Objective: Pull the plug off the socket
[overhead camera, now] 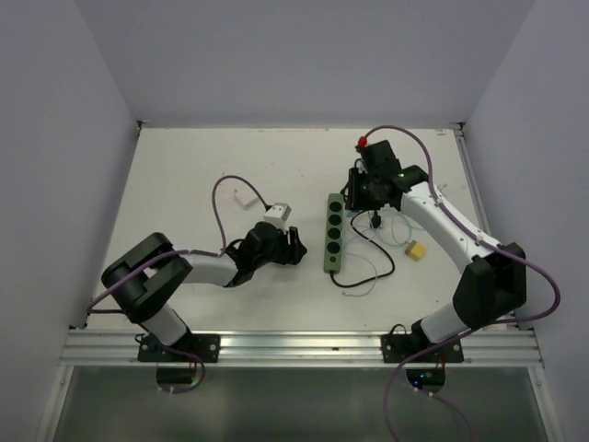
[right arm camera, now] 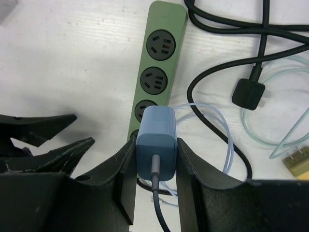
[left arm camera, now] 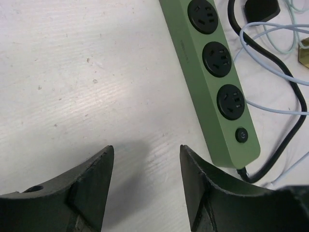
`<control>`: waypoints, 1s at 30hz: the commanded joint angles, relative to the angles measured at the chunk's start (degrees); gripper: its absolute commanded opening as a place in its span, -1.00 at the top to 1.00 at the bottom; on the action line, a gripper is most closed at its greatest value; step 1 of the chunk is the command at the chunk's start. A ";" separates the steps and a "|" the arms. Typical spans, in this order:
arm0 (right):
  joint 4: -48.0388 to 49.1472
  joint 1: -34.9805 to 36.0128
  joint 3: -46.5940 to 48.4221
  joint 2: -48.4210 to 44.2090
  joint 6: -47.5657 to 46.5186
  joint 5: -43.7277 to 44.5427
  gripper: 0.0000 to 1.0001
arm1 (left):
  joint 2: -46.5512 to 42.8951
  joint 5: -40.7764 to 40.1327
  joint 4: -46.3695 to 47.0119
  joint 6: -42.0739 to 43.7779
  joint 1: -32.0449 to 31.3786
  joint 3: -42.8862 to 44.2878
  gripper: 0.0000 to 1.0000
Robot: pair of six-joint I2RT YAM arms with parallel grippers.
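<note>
The socket (overhead camera: 332,235) is a long green power strip with round black outlets, lying mid-table. My right gripper (overhead camera: 357,198) hangs over its far end, and in the right wrist view it (right arm camera: 155,141) is shut on the plug (right arm camera: 155,130), a blue block with a grey cable. The plug is held in the air, clear of the strip; its prongs are hidden. My left gripper (overhead camera: 294,247) moves low over the table just left of the strip, and it (left arm camera: 147,147) is open with only bare tabletop between its fingers. The strip's switch end (left arm camera: 241,135) lies to its right.
The strip's black cord (right arm camera: 217,72) loops right of it and ends in a black plug head (right arm camera: 248,93). Pale blue cable (right arm camera: 227,130) and greenish cable (right arm camera: 285,140) tangle there too. A yellow block (overhead camera: 416,249) lies beside them. A small white piece (overhead camera: 246,196) lies at the left.
</note>
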 commanded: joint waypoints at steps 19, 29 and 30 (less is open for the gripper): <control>12.34 16.67 9.51 2.64 3.55 -14.04 1.00 | -56.22 -32.71 -50.99 12.99 0.10 10.30 -0.28; 16.05 27.50 20.68 26.80 4.17 -11.50 1.00 | -59.50 -38.79 -59.80 17.12 0.10 13.48 -0.63; 16.05 28.55 21.47 28.04 4.17 -10.80 1.00 | -59.58 -38.62 -59.63 17.12 0.01 13.04 -0.65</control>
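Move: My right hand already has the blue plug clear of the socket. The bare patch of table I'm carrying it to lies about 28 cm to the left, some 7 cm back and 14 cm below. On the way, the power strip's middle is 4 cm left and 2 cm back; the white adapter stands some 28 cm left and 8 cm ahead. From my empty left hand, that patch is roughly 15 cm left, 2 cm back and just below. I keep the blue plug pinched in my right hand, lift a few centimetres, then sweep it some 26 cm left and a little back, over the power strip, sinking at the end towards the bare table while the wrist turns about 30 degrees counter-clockwise. My left hand clears out, first up by about 25 cm, then left, its fingers tipping upward and opening wider. ##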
